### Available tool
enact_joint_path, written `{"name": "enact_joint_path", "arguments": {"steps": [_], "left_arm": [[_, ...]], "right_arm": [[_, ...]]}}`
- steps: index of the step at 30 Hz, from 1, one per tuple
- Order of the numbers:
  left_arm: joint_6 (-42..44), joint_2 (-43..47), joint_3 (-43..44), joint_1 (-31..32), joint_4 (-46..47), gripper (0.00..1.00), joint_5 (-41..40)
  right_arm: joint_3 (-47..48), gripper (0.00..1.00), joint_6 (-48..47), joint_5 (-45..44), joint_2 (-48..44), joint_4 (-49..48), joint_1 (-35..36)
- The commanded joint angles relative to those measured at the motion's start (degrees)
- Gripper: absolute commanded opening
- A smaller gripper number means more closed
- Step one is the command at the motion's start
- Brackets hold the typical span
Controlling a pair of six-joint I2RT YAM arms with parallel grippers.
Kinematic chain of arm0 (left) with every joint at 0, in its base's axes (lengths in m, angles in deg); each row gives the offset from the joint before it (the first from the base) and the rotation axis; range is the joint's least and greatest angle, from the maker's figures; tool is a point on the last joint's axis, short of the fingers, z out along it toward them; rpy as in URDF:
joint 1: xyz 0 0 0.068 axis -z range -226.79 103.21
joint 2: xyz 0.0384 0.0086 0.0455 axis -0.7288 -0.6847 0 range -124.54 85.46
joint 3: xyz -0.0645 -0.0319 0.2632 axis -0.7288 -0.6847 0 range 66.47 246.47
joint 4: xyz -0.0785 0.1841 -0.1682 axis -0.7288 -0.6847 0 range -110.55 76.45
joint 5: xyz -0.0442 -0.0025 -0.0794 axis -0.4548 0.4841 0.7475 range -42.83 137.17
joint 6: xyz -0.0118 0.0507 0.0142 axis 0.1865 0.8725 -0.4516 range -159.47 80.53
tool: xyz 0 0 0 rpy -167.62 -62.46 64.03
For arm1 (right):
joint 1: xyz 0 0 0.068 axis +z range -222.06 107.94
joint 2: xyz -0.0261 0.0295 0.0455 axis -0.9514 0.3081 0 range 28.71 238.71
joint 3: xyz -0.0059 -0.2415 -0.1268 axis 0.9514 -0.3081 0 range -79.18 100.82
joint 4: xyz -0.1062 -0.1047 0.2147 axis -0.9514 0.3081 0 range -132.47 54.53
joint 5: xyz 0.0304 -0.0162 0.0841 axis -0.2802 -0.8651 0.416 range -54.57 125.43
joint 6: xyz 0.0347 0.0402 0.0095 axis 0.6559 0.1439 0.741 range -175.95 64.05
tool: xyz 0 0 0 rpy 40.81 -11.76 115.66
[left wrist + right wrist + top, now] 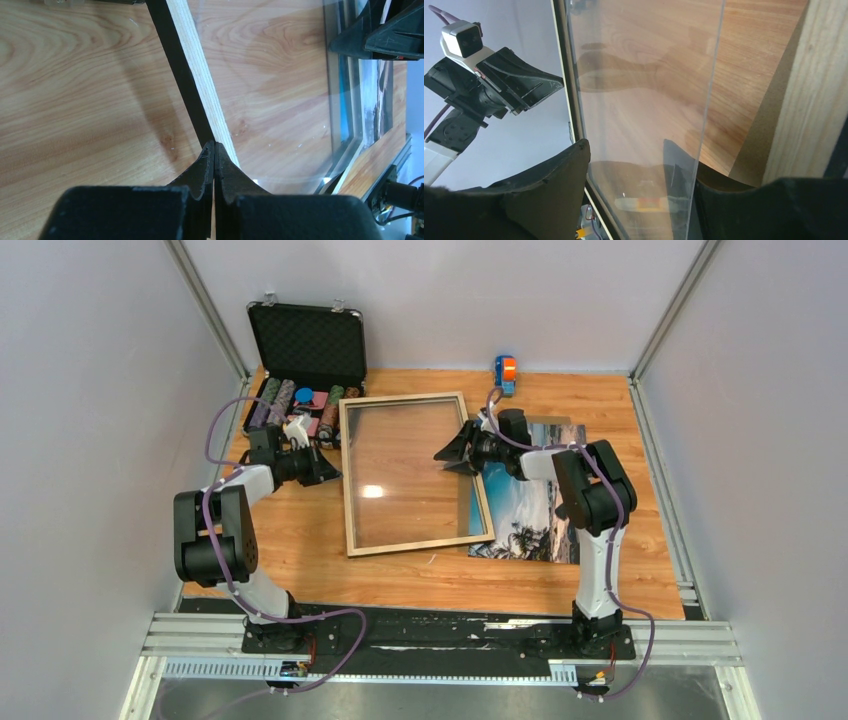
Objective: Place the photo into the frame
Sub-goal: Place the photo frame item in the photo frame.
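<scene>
The frame (346, 475), pale wood rim up with its glass pane, lies flat mid-table. The photo (535, 510) lies to its right, its left part under the frame's right side; its beach print shows through the glass (372, 100). My left gripper (328, 472) is shut, its tips (214, 146) against the frame's left rail (200, 75). My right gripper (452, 452) hangs open over the right rail. Its fingers (559, 190) stand either side of the glass pane's edge (706, 100), beside the pale rail (814, 100).
An open black chip case (305, 345) with rows of chips stands at the back left, close behind my left gripper. A small blue and orange object (505, 372) sits at the back wall. Grey walls close in both sides.
</scene>
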Motion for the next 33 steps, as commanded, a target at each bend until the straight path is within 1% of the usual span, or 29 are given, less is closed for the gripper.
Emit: {"name": "enact_joint_path", "arguments": {"steps": [1,6,8,10,11,12,13,16,21,25,27,30,33], "left_arm": [[1.02,0.50,-0.08,0.00,-3.14,0.00,-2.61],[1.49,2.38,0.53,0.05,-3.13,0.00,-2.95],[2.19,3.67,1.13,0.06,-3.43,0.04,-3.17],[3.10,4.96,1.93,0.05,-4.05,0.11,-3.45],[3.66,5.72,2.61,0.05,-4.26,0.16,-3.68],[3.88,6.03,3.04,0.01,-4.81,0.19,-3.82],[4.22,6.47,4.01,0.08,-5.13,0.23,-4.05],[4.32,7.22,6.38,0.10,-6.28,0.31,-4.36],[3.58,7.75,9.12,1.27,-6.60,0.41,-5.24],[3.72,6.82,12.06,5.52,-7.09,0.49,-7.78],[3.85,5.52,13.72,9.94,-7.51,0.52,-9.42],[3.06,2.52,16.74,13.51,-7.63,0.59,-11.60],[2.34,-1.30,19.42,18.20,-8.05,0.61,-13.34]], "right_arm": [[2.15,0.57,-4.50,-2.56,-2.00,3.70,0.68],[2.21,0.57,-4.83,-2.65,-1.69,4.05,0.70],[2.29,0.57,-4.99,-2.65,-1.65,4.13,0.71],[2.46,0.57,-5.18,-2.73,-1.58,4.29,0.70],[2.55,0.57,-5.25,-2.74,-1.51,4.39,0.70],[2.52,0.57,-5.25,-2.78,-1.54,4.40,0.70],[2.48,0.57,-5.22,-2.82,-1.50,4.34,0.77],[2.37,0.58,-5.41,-3.07,-1.50,4.31,0.79],[2.54,0.58,-5.84,-3.31,-1.39,4.61,0.84],[2.56,0.58,-6.08,-3.52,-1.28,4.74,0.88],[2.69,0.58,-6.28,-3.62,-1.27,4.95,0.90],[2.86,0.58,-6.54,-3.70,-1.23,5.19,0.88],[2.92,0.58,-6.66,-3.79,-1.08,5.28,0.88]]}}
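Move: The clear sheet lies across the frame, its middle about 15 cm to the left hand's right, level fore and aft, at roughly fingertip height. The frame's middle is some 16 cm to that hand's right, its left bar at the fingertips; the poker case is about 15 cm ahead and 7 cm left. From the right hand, the sheet's middle lies about 8 cm left and 3 cm back, the photo some 17 cm right and 7 cm back. Up and then to the right: the left hand's tips come free of the frame's left bar with a slight draw back to the left, rise about 8 cm while easing some 4 cm forward, then swing quickly right over the bar towards the sheet. Its shut fingers open past half and tip upwards about 10 degrees. The right hand stays, jaws still open around the sheet's right edge. ##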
